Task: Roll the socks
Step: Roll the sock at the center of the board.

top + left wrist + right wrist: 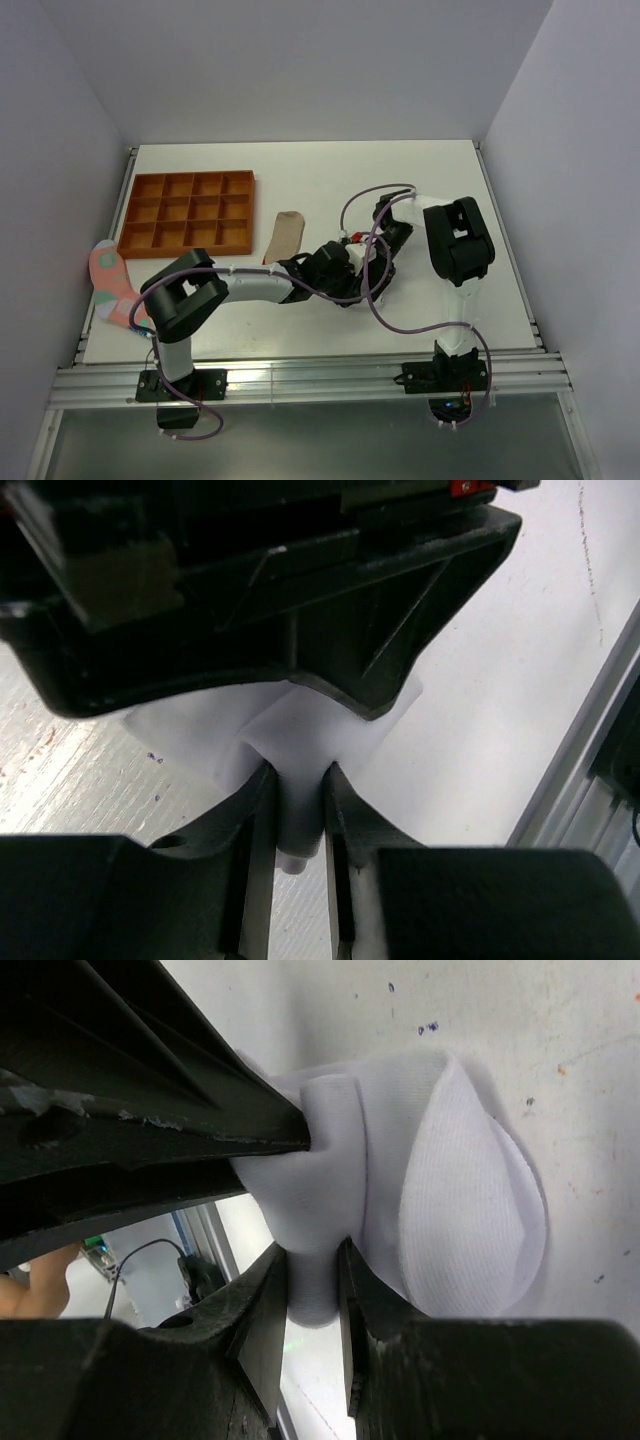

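Observation:
A white sock (320,725) lies bunched on the white table between both arms. In the left wrist view my left gripper (298,780) is shut on a fold of it. The right wrist view shows my right gripper (312,1260) shut on another fold of the same white sock (450,1210), whose rounded end spreads flat on the table. Seen from above, the left gripper (333,263) and right gripper (362,255) meet nose to nose mid-table and hide that sock. A beige sock (288,235) lies just left of them. A pink spotted sock (112,283) hangs at the table's left edge.
An orange compartment tray (188,212) sits at the back left, close to the beige sock. A purple cable (385,320) loops from the right arm over the table. The aluminium rail (300,385) runs along the near edge, and walls enclose the table on three sides.

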`<state>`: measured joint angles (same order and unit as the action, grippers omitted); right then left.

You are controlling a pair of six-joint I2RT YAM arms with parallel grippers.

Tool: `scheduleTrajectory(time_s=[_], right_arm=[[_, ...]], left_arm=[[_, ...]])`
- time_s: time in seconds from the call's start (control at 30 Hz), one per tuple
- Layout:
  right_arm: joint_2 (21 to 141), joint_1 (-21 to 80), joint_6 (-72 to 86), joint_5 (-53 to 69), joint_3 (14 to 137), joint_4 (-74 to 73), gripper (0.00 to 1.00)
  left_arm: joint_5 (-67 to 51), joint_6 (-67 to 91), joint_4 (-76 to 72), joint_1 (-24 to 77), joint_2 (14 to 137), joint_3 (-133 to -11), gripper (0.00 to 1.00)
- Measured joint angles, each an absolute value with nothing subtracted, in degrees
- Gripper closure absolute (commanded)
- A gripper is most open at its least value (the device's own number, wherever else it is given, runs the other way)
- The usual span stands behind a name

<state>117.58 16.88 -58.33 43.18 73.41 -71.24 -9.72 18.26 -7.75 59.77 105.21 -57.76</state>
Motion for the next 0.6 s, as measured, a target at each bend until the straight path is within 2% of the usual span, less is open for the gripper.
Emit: scheduleTrajectory(time_s=[0.07, 0.3, 0.6], right_arm=[[117.6, 16.8, -58.3, 42.7, 73.4, -71.4, 0.77], [115.0, 16.6, -54.8, 41.1, 70.6, -68.3, 0.51], [108.7, 15.7, -48.7, 38.7, 65.9, -61.6, 0.37]], left_arm=[[-10.5, 19.2, -7.2, 59.6, 105.8, -58.6, 1.0], [-12.2, 23.5, -2.9, 59.3, 107.9, -62.2, 1.0], [-13.7, 29.6, 2.2, 59.2, 110.3, -66.7, 1.0]])
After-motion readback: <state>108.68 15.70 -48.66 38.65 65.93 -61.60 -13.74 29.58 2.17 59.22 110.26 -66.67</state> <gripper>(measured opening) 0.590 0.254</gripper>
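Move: The sock being rolled is already pinched by both hands. The roll's middle lies about 2 cm to the right of the left hand point and about 1 cm to the left of the right one, level in forward reach and some 1 cm below each. Its loose flap lies about 3 cm ahead of the right hand and 1 cm to its left, near the board. From the left hand, the beige-and-red sock is roughly 11 cm ahead and 18 cm to the left. The sock roll stays pinched in the left fingers, which carry it about 1.5 cm to the right and slightly back while the wrist twists some 15 degrees, its top turning forward. The right fingers hold on at first, then open and let go of the roll's end, spreading on either side of it, as that hand shifts about 1 cm right and turns a little clockwise. ##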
